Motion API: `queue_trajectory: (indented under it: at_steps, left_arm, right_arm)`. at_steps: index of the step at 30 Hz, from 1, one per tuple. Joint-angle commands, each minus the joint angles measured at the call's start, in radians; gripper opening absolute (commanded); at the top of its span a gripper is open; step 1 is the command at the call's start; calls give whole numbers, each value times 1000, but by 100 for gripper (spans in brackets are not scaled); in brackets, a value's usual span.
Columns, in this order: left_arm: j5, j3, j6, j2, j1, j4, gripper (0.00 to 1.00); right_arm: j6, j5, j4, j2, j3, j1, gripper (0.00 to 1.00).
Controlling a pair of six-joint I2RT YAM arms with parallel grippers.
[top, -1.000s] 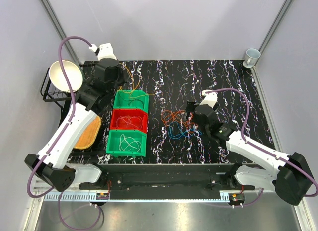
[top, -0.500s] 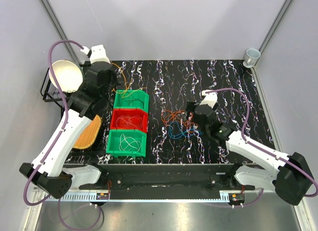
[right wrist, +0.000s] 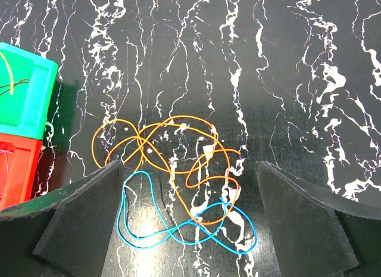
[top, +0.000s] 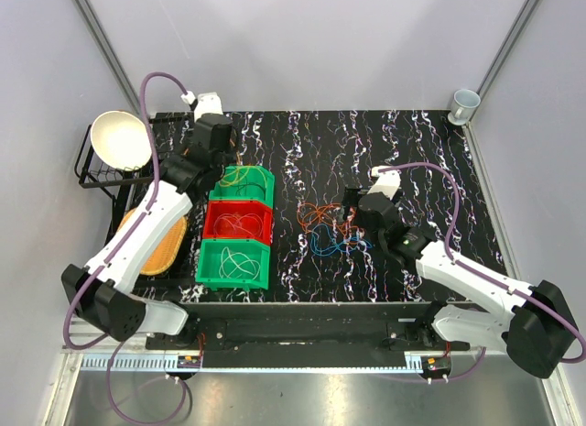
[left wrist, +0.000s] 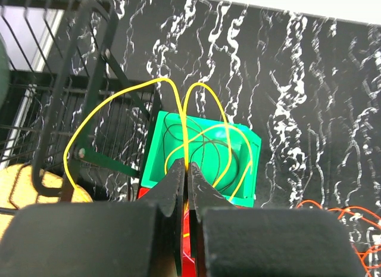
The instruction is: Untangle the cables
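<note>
My left gripper [left wrist: 186,164] is shut on a yellow cable [left wrist: 140,90] just above the far green bin [left wrist: 155,147]. The cable's loops arch up from the fingertips and fall into that bin [top: 267,181], where a dark wire also lies. An orange cable [right wrist: 178,119] and a blue cable [right wrist: 138,242] lie tangled together on the black marbled table [right wrist: 309,62]. My right gripper [right wrist: 189,170] hangs open just above this tangle [top: 322,226], with a finger on either side and nothing between them.
A red bin [top: 210,221] and a near green bin [top: 201,262] sit in a row with the far one, each holding thin wires. A wire rack [top: 90,177] with a white bowl [top: 119,139] and a woven tray [top: 165,247] stand at the left. A cup [top: 465,103] is at the back right.
The left arm came down a little above the far green bin, carrying the yellow cable with it. The right arm and the tangle have not moved.
</note>
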Motion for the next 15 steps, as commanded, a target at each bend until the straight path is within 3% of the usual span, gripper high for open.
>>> queue_trajectory:
  at_steps: [1,15]
  left_arm:
    - [4,-19,-15,27,12,57,0]
    - [56,-20,-48,214,55,123,0]
  right_arm:
    - [4,11,34,0,22,-7,98]
    - [4,9,34,3,22,-7,98]
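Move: The shut left gripper already holds the yellow cable. The far green bin, where a black cable lies, is some 23 cm below it, about 2 cm ahead and 3 cm to its right. The red bin adjoins that bin on the near side, about 7 cm back from the gripper and 2 cm right; the dish rack stands roughly 17 cm to the gripper's left and 5 cm farther out. From the idle right gripper the far green bin lies about 24 cm left, 4 cm ahead and 11 cm down. Lower the left gripper about 7 cm towards the far green bin, easing it some 3 cm forward as it sinks, beside the dish rack. Tip the fingers down by under 10 degrees and keep them shut on the yellow cable, so that its loops hang over the bin. ##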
